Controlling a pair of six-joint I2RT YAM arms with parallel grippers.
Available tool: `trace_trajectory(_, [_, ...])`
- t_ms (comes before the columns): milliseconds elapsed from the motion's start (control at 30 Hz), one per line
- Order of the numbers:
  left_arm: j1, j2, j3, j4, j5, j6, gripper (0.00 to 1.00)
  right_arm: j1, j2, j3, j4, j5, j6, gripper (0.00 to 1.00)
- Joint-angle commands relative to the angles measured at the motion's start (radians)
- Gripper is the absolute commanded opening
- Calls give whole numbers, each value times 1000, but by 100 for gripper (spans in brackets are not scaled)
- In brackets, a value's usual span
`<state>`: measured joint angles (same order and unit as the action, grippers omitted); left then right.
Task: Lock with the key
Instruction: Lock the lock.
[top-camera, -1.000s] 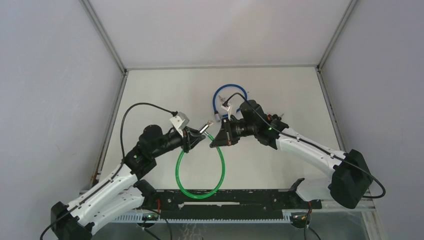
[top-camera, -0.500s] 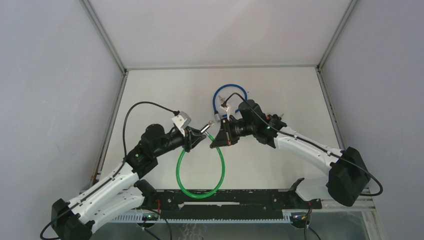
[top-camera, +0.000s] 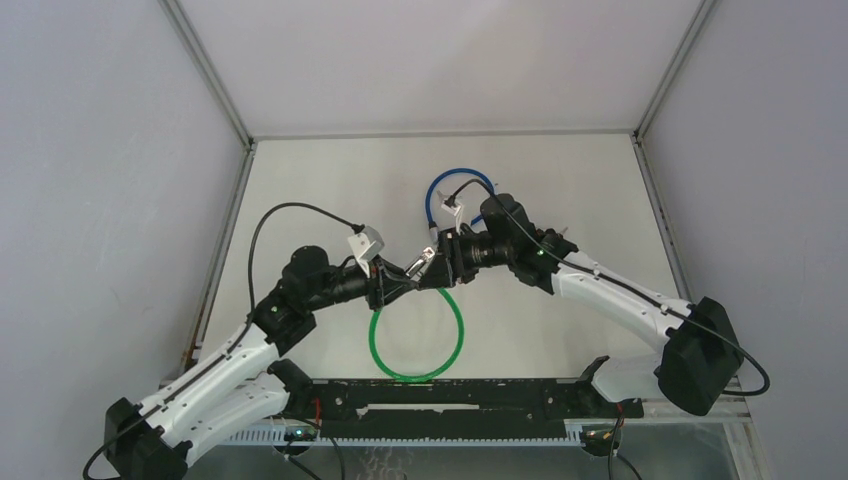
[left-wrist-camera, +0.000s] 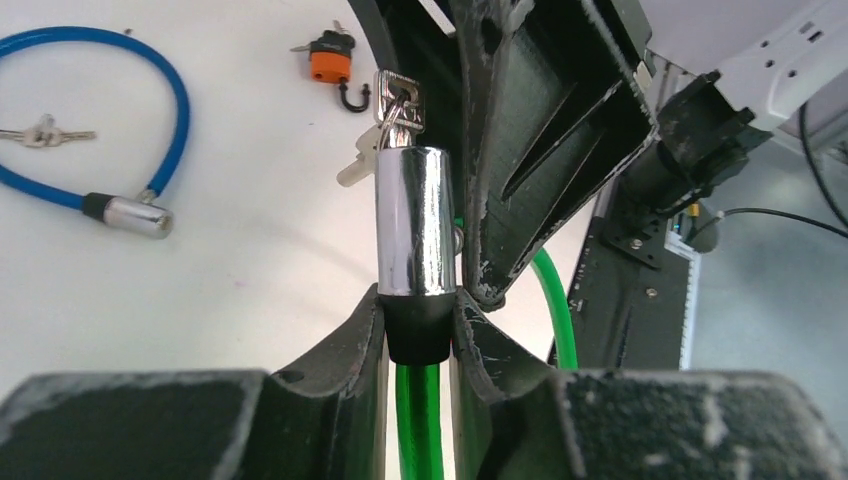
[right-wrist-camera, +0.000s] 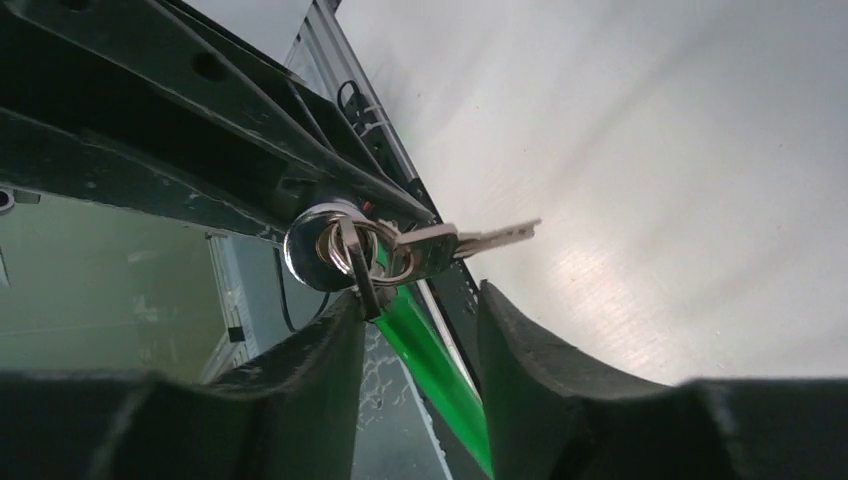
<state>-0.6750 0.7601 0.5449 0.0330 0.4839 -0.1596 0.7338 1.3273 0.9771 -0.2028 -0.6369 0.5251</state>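
Observation:
My left gripper (left-wrist-camera: 420, 330) is shut on the black collar of the green cable lock (left-wrist-camera: 415, 220), whose chrome cylinder points away from its camera. The green cable (top-camera: 415, 378) forms a closed round loop in the air below both grippers. A key ring with a spare key (right-wrist-camera: 480, 238) hangs from the cylinder's far end (right-wrist-camera: 320, 245); the key (right-wrist-camera: 365, 285) sticks out of it edge-on. My right gripper (right-wrist-camera: 420, 310) stands open around that end, its left finger beside the key and the green cable (right-wrist-camera: 430, 360) passing between its jaws. In the top view the grippers (top-camera: 385, 283) (top-camera: 437, 268) meet tip to tip.
A blue cable lock (top-camera: 432, 195) with its own chrome cylinder (left-wrist-camera: 135, 215) lies just behind the right gripper, loose keys (left-wrist-camera: 40, 132) inside its loop. A small orange padlock (left-wrist-camera: 330, 62) sits farther off. A black rail (top-camera: 450, 400) runs along the near edge.
My right gripper has opened and shifted slightly toward the left gripper. The green cable went from a long narrow loop to a rounder closed one. The left gripper kept its hold.

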Motion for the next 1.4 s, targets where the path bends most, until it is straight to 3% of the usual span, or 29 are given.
trace_trajectory(0, [-12,18,41,-6,285,-72,0,-33,-64,77,166,107,3,54])
trace_trajectory(300, [28,48,59,-3,298,-76,0,-59,-95,63,47,57,-42,68])
trace_trajectory(733, [96,103,70,-25,208,-139,0,-136,-234,-11,-129,10,-155,71])
trace_trajectory(900, [107,97,67,-21,189,-170,0,-128,-302,-79,-48,-1,-244,66])
trace_trajectory(1100, [164,103,97,-27,82,-319,0,29,-464,-261,127,308,-423,66])
trace_trajectory(1367, [263,103,127,-125,-51,-543,0,166,-562,-357,233,514,-481,68])
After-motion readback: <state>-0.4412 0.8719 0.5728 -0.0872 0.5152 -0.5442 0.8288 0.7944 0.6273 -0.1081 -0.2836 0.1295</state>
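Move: The left gripper keeps hold of the green lock by its black end; the key in it stands about 3 cm ahead, 3 cm right and 4 cm above that hand. From the right hand, its fingers already half open around it, the key is level fore and aft, 1 cm left and 1 cm up. The blue lock's cylinder lies 15 cm ahead and 2 cm right of the right hand, the orange padlock 14 cm ahead and 24 cm right, both roughly 18 cm below. Back the right gripper off the key about 7 cm to the right, spreading its fingers a bit wider; let it rise and sink again while rolling its forward side up. Keep the left grip on the green lock, lower it about 4 cm, then swing it forward and left, rolling its forward side down some 30 degrees and turning counter-clockwise. ##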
